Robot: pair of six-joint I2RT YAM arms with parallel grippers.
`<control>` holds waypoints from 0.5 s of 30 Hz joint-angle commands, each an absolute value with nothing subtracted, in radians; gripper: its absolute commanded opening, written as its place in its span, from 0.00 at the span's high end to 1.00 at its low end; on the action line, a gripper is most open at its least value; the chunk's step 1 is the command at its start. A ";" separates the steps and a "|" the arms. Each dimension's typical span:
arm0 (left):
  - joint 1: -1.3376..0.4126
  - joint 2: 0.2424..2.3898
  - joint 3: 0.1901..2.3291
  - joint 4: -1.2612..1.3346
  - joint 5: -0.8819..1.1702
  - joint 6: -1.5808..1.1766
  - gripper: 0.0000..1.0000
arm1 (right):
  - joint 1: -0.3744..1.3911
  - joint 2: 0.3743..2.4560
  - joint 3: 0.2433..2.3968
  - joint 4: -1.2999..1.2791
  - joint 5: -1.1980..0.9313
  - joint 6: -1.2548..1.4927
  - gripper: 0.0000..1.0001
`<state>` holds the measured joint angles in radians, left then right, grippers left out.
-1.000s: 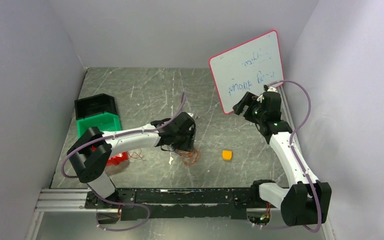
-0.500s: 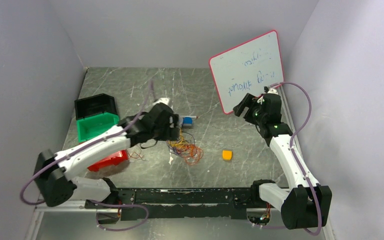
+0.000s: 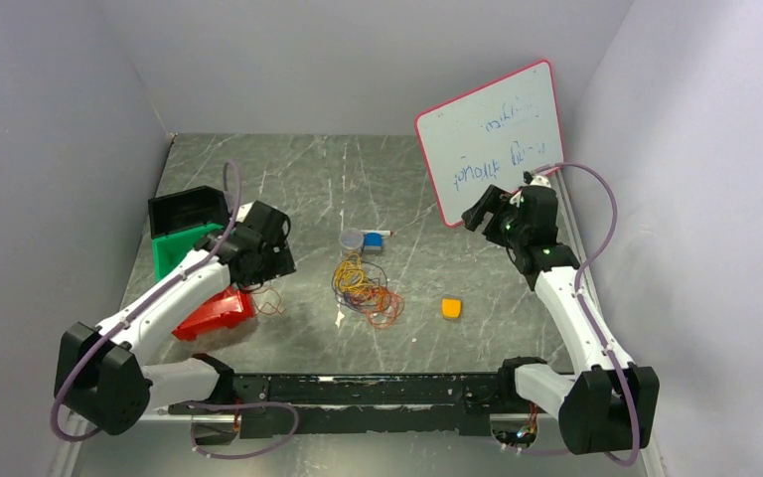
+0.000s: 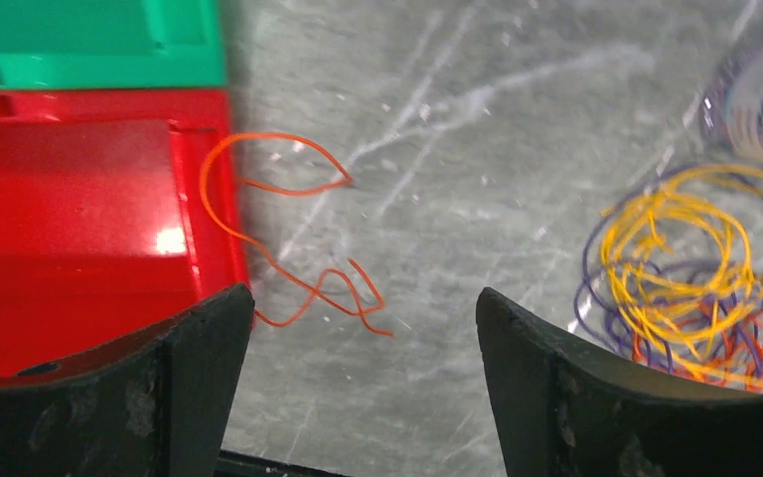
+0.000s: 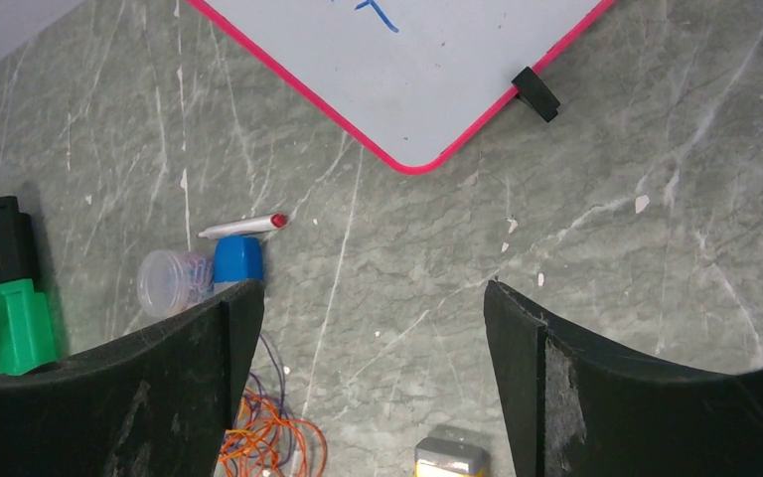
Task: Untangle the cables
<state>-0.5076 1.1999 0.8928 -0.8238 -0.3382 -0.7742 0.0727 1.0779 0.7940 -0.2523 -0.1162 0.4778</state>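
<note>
The cables [image 3: 363,288] lie in a loose tangle of yellow, dark purple and orange loops at mid-table, touched by neither gripper. One orange wire [image 4: 288,238] lies apart from them, beside the red bin [image 4: 79,229]. My left gripper [image 3: 273,260] hovers over that wire, left of the tangle [image 4: 690,273], its jaws [image 4: 363,298] open and empty. High at the right, in front of the whiteboard, my right gripper [image 3: 479,214] is open and empty too [image 5: 373,293]. Its view catches the tangle's orange edge [image 5: 268,442].
A black bin [image 3: 191,210], a green bin [image 3: 194,248] and the red bin [image 3: 217,311] stand at the left. Behind the tangle are a clear cup [image 3: 352,239], a blue piece [image 3: 372,239] and a marker [image 5: 243,227]. An orange block [image 3: 451,308] lies to the right. The whiteboard [image 3: 492,134] leans at the back right.
My left arm has swung left from above the tangle towards the bins and its jaws have widened, leaving the cables on the table. The right arm has stayed put.
</note>
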 commanded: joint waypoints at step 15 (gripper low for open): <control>0.075 1.334 1.157 -0.664 -0.385 -0.976 0.12 | 0.078 1.081 0.799 -0.284 -0.082 0.532 0.16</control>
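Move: The loose orange cable lies beside the red bin, some 5 cm to the left gripper's left, about 5 cm back and 7 cm below. The cable bundle is about 18 cm right and 5 cm back. The red bin's middle is some 19 cm left and 7 cm back; the green bin's is about 23 cm left and 5 cm ahead, the black bin's 24 cm left and 14 cm ahead. From the right gripper the loose orange cable lies roughly 46 cm left and 11 cm back. Swing the empty left gripper leftward about 13 cm and some 9 cm forward, away from the cable bundle and towards the black bin. Stay nearly level at first, then climb about 5 cm. Turn the wrist counter-clockwise some 30 degrees as you go, lift the fingertips a little, and keep the fingers wide open. ##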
